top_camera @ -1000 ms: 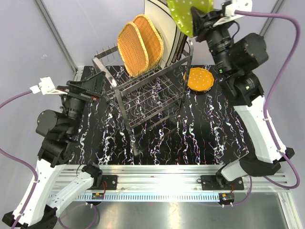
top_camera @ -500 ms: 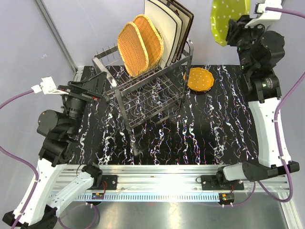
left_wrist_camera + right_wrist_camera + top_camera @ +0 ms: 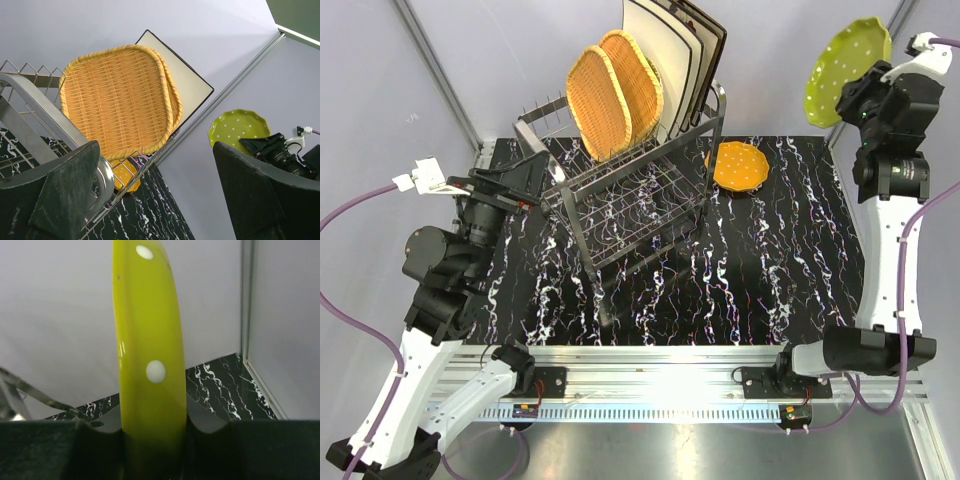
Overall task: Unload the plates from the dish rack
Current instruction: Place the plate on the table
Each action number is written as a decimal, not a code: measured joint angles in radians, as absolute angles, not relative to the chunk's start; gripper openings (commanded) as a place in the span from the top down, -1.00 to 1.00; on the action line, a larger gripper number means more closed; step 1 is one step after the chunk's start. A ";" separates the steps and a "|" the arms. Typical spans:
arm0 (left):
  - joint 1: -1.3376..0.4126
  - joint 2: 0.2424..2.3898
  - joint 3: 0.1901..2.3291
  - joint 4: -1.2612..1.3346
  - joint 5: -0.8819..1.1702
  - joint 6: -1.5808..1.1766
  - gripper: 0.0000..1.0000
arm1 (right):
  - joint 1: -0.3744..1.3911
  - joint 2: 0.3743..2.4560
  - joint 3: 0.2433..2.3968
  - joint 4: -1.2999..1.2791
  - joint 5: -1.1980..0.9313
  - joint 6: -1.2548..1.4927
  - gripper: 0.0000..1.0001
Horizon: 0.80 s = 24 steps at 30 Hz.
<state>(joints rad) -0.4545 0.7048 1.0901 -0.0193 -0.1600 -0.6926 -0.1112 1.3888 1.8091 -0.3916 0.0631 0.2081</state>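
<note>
My right gripper (image 3: 863, 97) is shut on the rim of a green dotted plate (image 3: 847, 70), held on edge high over the table's far right corner. The right wrist view shows the green plate (image 3: 150, 365) edge-on, clamped by both pads (image 3: 210, 435). The chrome dish rack (image 3: 630, 190) holds two wicker plates (image 3: 610, 95) and cream square plates (image 3: 670, 60) upright on its top tier. An orange dotted plate (image 3: 739, 165) lies flat on the table right of the rack. My left gripper (image 3: 510, 180) stands open by the rack's left end, holding nothing.
In the left wrist view, the wicker plates (image 3: 115, 100) and a cream plate (image 3: 187, 85) stand above the rack's tube (image 3: 30, 110). The black marble tabletop (image 3: 760, 270) stretches in front of the rack. Grey walls and a metal post (image 3: 440, 75) enclose the back.
The right arm has swung the green plate from above the rack's right end out to the far right. The left arm has barely shifted.
</note>
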 measured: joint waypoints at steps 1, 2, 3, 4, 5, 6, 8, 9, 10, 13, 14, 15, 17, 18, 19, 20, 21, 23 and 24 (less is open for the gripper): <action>-0.455 0.705 1.090 -0.019 -0.160 -0.691 -0.98 | -0.133 1.396 1.805 -0.396 0.054 0.224 1.00; -0.455 0.705 1.090 -0.019 -0.160 -0.688 -0.98 | -0.155 1.405 1.800 -0.399 0.040 0.237 1.00; -0.455 0.705 1.090 -0.019 -0.160 -0.688 -0.98 | -0.179 1.417 1.794 -0.401 0.023 0.253 1.00; -0.455 0.705 1.090 -0.019 -0.160 -0.686 -0.98 | -0.203 1.430 1.785 -0.402 0.004 0.268 1.00; -0.455 0.705 1.090 -0.019 -0.160 -0.685 -0.98 | -0.216 1.441 1.778 -0.402 -0.008 0.276 1.00; -0.455 0.705 1.090 -0.019 -0.160 -0.685 -0.98 | -0.226 1.453 1.766 -0.400 -0.019 0.283 1.00; -0.455 0.705 1.090 -0.019 -0.160 -0.685 -0.98 | -0.238 1.475 1.732 -0.397 -0.042 0.286 1.00; -0.454 0.705 1.090 -0.019 -0.160 -0.685 -0.98 | -0.239 1.486 1.713 -0.396 -0.056 0.289 1.00; -0.454 0.705 1.090 -0.019 -0.160 -0.685 -0.98 | -0.239 1.500 1.698 -0.397 -0.072 0.292 1.00; -0.455 0.709 1.090 -0.019 -0.160 -0.685 -0.98 | -0.239 1.543 1.674 -0.399 -0.111 0.305 1.00; -0.455 0.711 1.090 -0.019 -0.160 -0.685 -0.98 | -0.239 1.557 1.672 -0.399 -0.121 0.310 1.00; -0.455 0.712 1.090 -0.020 -0.160 -0.685 -0.98 | -0.239 1.575 1.670 -0.398 -0.132 0.318 1.00; -0.455 0.714 1.090 -0.020 -0.160 -0.685 -0.98 | -0.241 1.605 1.669 -0.390 -0.149 0.332 1.00; -0.455 0.715 1.090 -0.020 -0.160 -0.685 -0.98 | -0.242 1.621 1.669 -0.387 -0.159 0.342 1.00; -0.455 0.716 1.090 -0.020 -0.160 -0.685 -0.98 | -0.244 1.641 1.669 -0.381 -0.171 0.353 1.00; -0.455 0.716 1.090 -0.020 -0.160 -0.685 -0.98 | -0.246 1.654 1.669 -0.377 -0.180 0.361 1.00; -0.455 0.716 1.090 -0.020 -0.160 -0.685 -0.98 | -0.248 1.672 1.669 -0.370 -0.192 0.372 1.00; -0.455 0.716 1.090 -0.020 -0.161 -0.685 -0.98 | -0.251 1.707 1.669 -0.356 -0.213 0.393 1.00; -0.455 0.717 1.090 -0.020 -0.161 -0.685 -0.98 | -0.252 1.724 1.669 -0.349 -0.225 0.403 1.00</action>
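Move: The green plate is already pinched in the right hand. The bare table it is being taken to lies roughly 22 cm ahead, 2 cm to the hand's right and 48 cm below. The orange plate lies flat at that depth, about 26 cm ahead and 10 cm left; the rack's top right corner stands about 9 cm ahead, 26 cm left and 5 cm lower. From the left hand, the bare spot is some 40 cm ahead, 67 cm right and 48 cm down. Down, mostly, by about 20 cm and ever more forward (some 9 cm), the right hand lowers the green plate towards the table beside the orange plate, edging a few centimetres right at first. Meanwhile the wrist tips the fingers down about 20 degrees and rolls its left side up nearly as much, keeping its pinch on the rim. ##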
